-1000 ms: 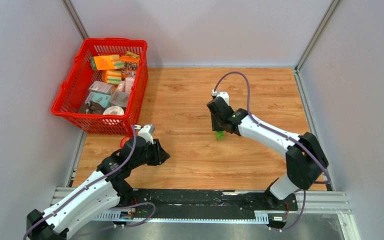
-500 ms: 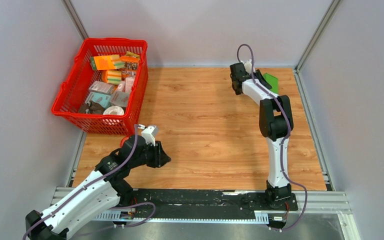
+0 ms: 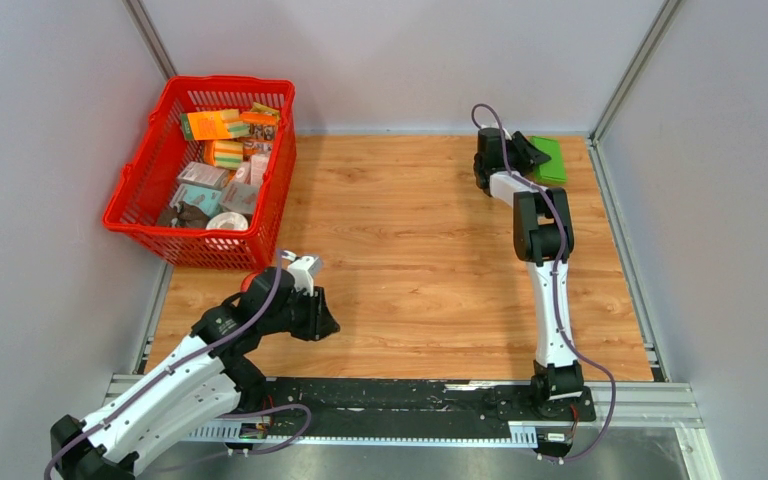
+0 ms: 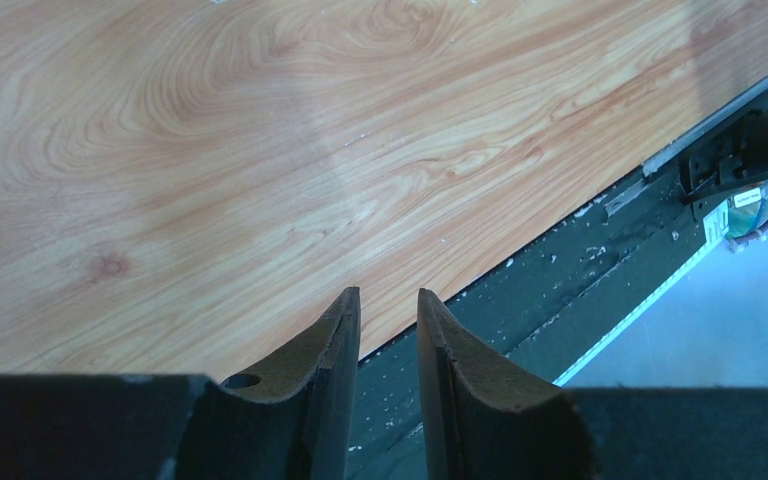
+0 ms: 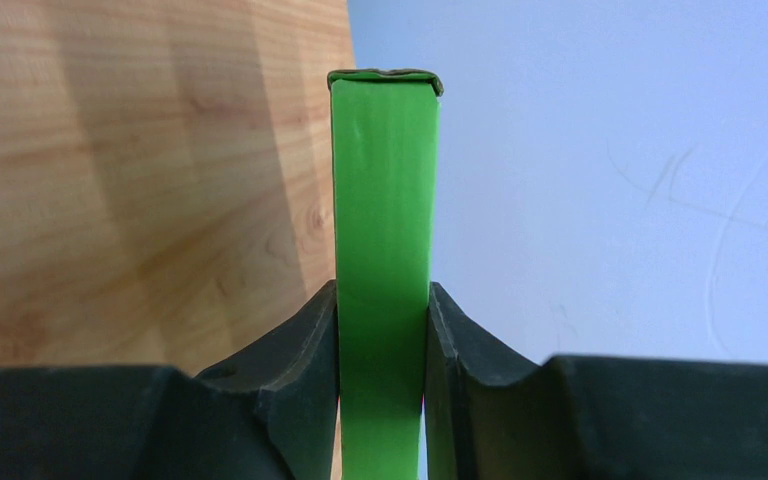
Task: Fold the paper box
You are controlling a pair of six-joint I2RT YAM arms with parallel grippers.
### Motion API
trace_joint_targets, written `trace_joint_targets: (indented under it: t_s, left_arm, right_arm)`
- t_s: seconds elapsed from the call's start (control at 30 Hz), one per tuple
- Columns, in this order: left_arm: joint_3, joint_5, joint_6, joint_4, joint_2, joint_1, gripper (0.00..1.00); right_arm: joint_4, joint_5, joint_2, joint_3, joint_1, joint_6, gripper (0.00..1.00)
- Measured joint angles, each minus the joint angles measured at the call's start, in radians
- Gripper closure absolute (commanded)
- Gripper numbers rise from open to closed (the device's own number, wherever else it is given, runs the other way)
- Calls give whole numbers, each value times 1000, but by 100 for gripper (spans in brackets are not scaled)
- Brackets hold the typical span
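Observation:
The paper box [image 3: 550,159] is a bright green folded box, held at the table's far right corner close to the walls. My right gripper [image 3: 534,155] is shut on it at the end of the stretched-out right arm. In the right wrist view the paper box [image 5: 384,200] stands straight up between both fingers, its narrow face toward the camera, and my right gripper [image 5: 382,292] touches it on both sides. My left gripper [image 3: 323,324] hovers low over the near left of the table. My left gripper [image 4: 388,297] is open with nothing between its fingers.
A red basket [image 3: 210,248] full of small packages stands at the far left. Grey walls close in the table on three sides. A black rail [image 3: 410,400] runs along the near edge.
The right arm has swung from the middle of the table out to the far right corner, carrying the green box. The left arm has hardly moved.

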Motion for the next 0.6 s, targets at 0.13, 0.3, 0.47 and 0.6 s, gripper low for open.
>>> trace_joint_targets:
  t_s: [0.13, 0.3, 0.47, 0.6]
  left_arm:
    - [6, 8, 11, -1, 26, 0, 65]
    - [13, 15, 10, 0, 23, 0, 65]
    - [17, 13, 6, -5, -4, 0, 65]
    - [48, -16, 1, -47, -48, 0, 61]
  right_arm:
    - [-63, -62, 4, 57, -10, 42, 21]
    - [-247, -150, -12, 94, 2, 179, 17]
    - [-547, -280, -120, 75, 112, 438, 16]
    - [-789, -402, -338, 10, 278, 747, 16]
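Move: The paper box is still between my right fingers, one above and one beneath it, its middle about 2 cm right of my hand point, level fore and aft and some 1 cm lower. The table's far right corner lies roughly 8 cm ahead and 12 cm to the right, some 6 cm below. From my left hand the box is about 45 cm ahead, 46 cm right and a little lower, maybe 4 cm. I spread my right fingers wide and let go of the paper box near the far right corner, easing about 1.5 cm forward. Then I sweep the empty hand away to the left, some 20 cm and gathering speed, drawing back a little and finally rising about 4 cm, while the wrist tips the fingers down some 35 degrees and turns counter-clockwise. ##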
